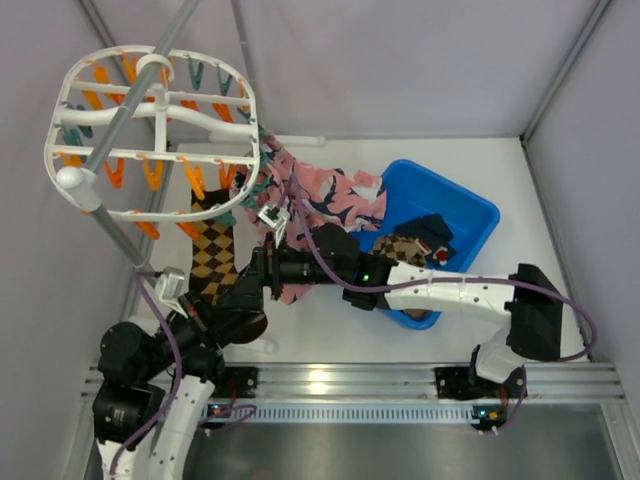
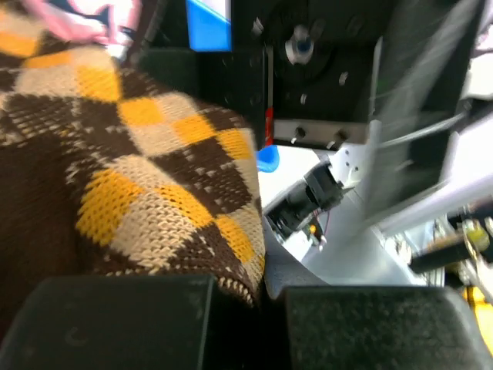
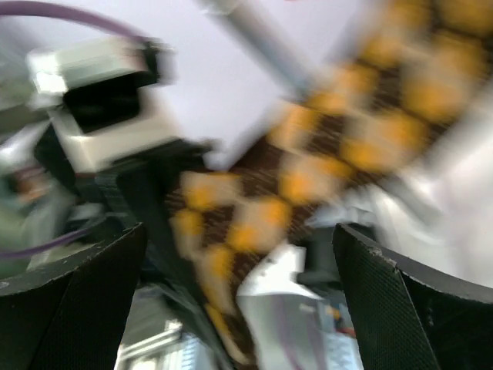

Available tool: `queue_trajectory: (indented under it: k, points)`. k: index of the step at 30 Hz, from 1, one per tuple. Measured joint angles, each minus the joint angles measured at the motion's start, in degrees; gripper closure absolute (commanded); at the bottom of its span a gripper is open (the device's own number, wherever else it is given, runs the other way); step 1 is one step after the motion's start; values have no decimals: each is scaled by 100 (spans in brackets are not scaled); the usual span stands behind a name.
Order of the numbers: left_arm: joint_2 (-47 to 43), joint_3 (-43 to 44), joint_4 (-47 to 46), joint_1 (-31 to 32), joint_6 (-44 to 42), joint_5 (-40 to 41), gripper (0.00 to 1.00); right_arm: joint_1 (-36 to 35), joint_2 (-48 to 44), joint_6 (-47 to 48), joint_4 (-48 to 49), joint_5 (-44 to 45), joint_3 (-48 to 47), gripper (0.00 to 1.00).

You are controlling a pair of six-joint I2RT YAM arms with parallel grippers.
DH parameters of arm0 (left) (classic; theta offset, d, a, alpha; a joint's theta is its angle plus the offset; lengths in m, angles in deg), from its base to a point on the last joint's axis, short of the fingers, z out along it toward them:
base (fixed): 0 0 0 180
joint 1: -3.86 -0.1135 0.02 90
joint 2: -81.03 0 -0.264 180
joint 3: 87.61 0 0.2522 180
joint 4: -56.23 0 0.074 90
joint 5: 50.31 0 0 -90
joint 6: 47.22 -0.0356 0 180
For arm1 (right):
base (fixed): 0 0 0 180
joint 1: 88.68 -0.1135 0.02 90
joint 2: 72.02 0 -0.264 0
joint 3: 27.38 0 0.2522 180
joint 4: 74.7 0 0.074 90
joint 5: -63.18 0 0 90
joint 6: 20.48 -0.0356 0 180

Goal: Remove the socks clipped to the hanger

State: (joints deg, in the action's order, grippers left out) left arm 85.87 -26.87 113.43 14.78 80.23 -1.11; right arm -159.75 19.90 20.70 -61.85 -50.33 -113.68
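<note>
The white oval hanger (image 1: pixel 150 130) hangs at the upper left, with orange and teal clips. A brown-and-yellow checkered sock (image 1: pixel 213 250) dangles from one clip, and pink patterned socks (image 1: pixel 335 195) hang off the hanger's right edge. My left gripper (image 1: pixel 240 312) is shut on the checkered sock's lower end; in the left wrist view the sock (image 2: pixel 131 177) runs down between the closed fingers of that gripper (image 2: pixel 266 293). My right gripper (image 1: pixel 258 275) stands open just right of the sock. In the right wrist view the blurred sock (image 3: pixel 308 169) lies beyond the widely parted fingers of the right gripper (image 3: pixel 239 270).
A blue bin (image 1: pixel 470 205) at the right holds a checkered sock (image 1: pixel 400 248) and a dark navy one (image 1: pixel 432 232). A grey pole (image 1: pixel 125 120) crosses the hanger diagonally. White walls enclose the table on the left, back and right.
</note>
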Motion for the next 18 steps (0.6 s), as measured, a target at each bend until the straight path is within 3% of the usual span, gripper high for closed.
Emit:
queue_trajectory:
  k: [2, 7, 13, 18]
  points:
    - [-31, -66, 24, 0, 125, 229, 100, -15, -195, 507, -1054, 905, -2, 1]
    - [-85, -350, 72, 0, 387, 664, 100, -13, -748, 1440, -2660, 2430, -24, 1]
    - [-87, -527, 79, 0, 511, 833, 100, -17, -1086, 2312, -3270, 2806, -896, 2]
    - [-212, -527, 101, 0, 570, 800, 100, -17, -682, 2802, -3711, 2859, -2717, 3]
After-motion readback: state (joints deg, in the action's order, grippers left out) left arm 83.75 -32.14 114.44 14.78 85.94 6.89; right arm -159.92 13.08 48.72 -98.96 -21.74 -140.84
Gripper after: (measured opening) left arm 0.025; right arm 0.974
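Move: The teal clip at the hanger's near right corner is about 10 cm ahead of the right gripper, 1 cm to its right and 14 cm above. The checkered sock's middle is roughly 4 cm ahead, 4 cm left and slightly higher; the pink cloth, some 14 cm ahead, 14 cm right and 10 cm lower. From the left gripper, shut on the sock's toe end, the teal clip is about 13 cm ahead, 2 cm right and 17 cm up. Swing the open right gripper off the sock: dip it about 5 cm while going forward and right, then lift it steeply past its starting height towards the teal clip, turning some 30 degrees clockwise so the fingers aim left and forward. Meanwhile keep the left fingers shut on the toe end and draw it a few centimetres down and forward. ##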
